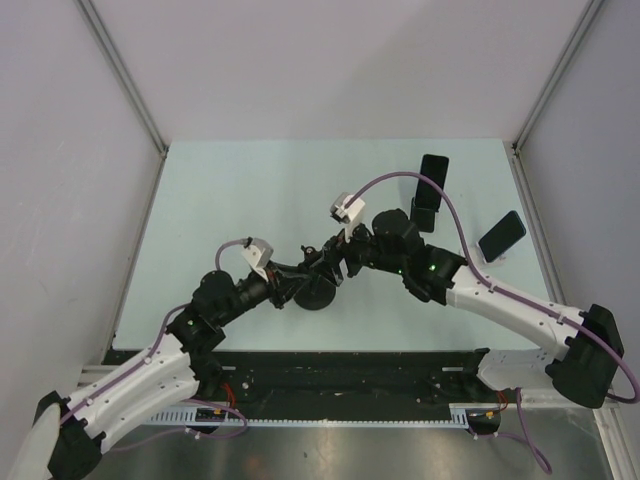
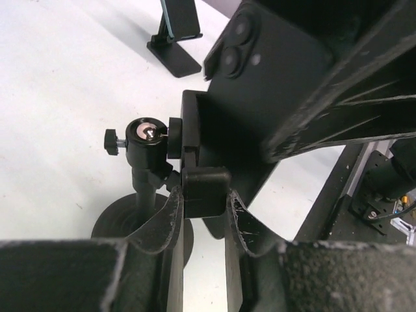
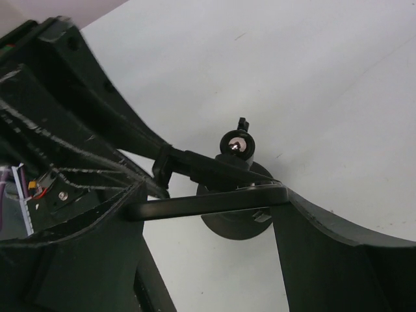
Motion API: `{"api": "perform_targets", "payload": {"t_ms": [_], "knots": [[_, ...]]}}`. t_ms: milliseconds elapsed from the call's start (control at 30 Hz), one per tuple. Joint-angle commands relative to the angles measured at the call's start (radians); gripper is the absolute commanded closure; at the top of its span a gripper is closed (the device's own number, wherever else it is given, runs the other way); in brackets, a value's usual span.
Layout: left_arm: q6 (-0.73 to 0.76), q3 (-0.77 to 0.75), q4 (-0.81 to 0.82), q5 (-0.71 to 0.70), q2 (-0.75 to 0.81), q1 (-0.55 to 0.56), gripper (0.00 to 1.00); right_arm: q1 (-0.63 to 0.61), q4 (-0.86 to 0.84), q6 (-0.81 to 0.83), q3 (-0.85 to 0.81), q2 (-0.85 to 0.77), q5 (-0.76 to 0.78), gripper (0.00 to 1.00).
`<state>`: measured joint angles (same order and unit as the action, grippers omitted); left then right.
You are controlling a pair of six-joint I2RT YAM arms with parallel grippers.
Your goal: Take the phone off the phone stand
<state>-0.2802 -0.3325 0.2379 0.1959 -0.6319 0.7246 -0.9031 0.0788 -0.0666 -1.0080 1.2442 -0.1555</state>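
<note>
A black phone (image 2: 273, 71) with its camera lenses showing sits in the clamp of a black phone stand (image 2: 146, 140), which has a ball head and a round base (image 1: 316, 297). My left gripper (image 2: 205, 201) is shut on the clamp's lower block (image 2: 207, 188). My right gripper (image 3: 208, 203) is shut on the phone (image 3: 208, 201), seen edge-on, gripping its two long sides. The stand's ball head (image 3: 236, 144) is just behind it. In the top view both grippers meet over the stand at the table's middle, the left (image 1: 298, 280) and the right (image 1: 336, 255).
A second phone on its own stand (image 1: 432, 185) is at the back right, also in the left wrist view (image 2: 177, 26). A dark phone (image 1: 502, 234) leans on a light-coloured stand near the right edge. Walls enclose the table.
</note>
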Motion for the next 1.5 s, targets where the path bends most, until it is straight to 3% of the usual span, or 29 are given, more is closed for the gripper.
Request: {"api": "perform_targets", "payload": {"t_ms": [0, 233, 533, 1000, 1133, 1467], "knots": [[-0.017, -0.014, -0.026, -0.122, 0.015, -0.07, 1.0, 0.053, 0.016, 0.064, -0.012, -0.098, -0.006, 1.0], [-0.033, -0.034, -0.043, -0.108, -0.028, -0.071, 1.0, 0.063, -0.005, 0.064, 0.005, -0.108, -0.039, 1.0], [-0.022, -0.077, -0.077, -0.124, -0.087, -0.07, 0.82, 0.033, -0.05, 0.059, 0.031, -0.166, -0.096, 1.0], [-0.051, -0.092, -0.137, -0.22, 0.021, -0.07, 0.43, -0.016, -0.033, 0.002, 0.031, -0.299, -0.148, 1.0], [-0.047, -0.108, -0.166, -0.236, 0.072, -0.07, 0.24, -0.02, 0.001, -0.001, 0.031, -0.342, -0.119, 1.0], [-0.025, -0.129, -0.186, -0.254, 0.162, -0.07, 0.05, -0.016, 0.058, -0.073, 0.022, -0.411, 0.039, 1.0]]}}
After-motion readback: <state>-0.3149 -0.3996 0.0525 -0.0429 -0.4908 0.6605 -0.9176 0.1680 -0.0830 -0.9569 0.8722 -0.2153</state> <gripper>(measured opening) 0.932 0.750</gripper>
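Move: The right hand already holds the phone, its middle about 4 cm to the left and 3 below the hand; the phone is still in the stand, whose post is some 5 cm left, 2 ahead and 8 down. The left hand already pinches the stand's cradle; from it the post is about 4 cm ahead, 1 right and 4 below, the phone about 1 ahead, 3 right and 2 up. A second phone holder stands roughly 20 cm ahead and 20 right of the right hand, some 8 lower. While the left hand keeps its pinch on the stand's cradle and sinks about a centimetre, the right hand eases slightly back and right, then draws the phone up and away from the stand, some 8 cm up, 6 back towards the base and 5 right, its fingertips tilting up about 10 degrees and its grip kept. As the right hand pulls clear, the left fingers let go of the cradle and spread nearly wide while that hand goes first forward and left, then left and up, about 5 cm left in all, swinging some 15 degrees counter-clockwise. ##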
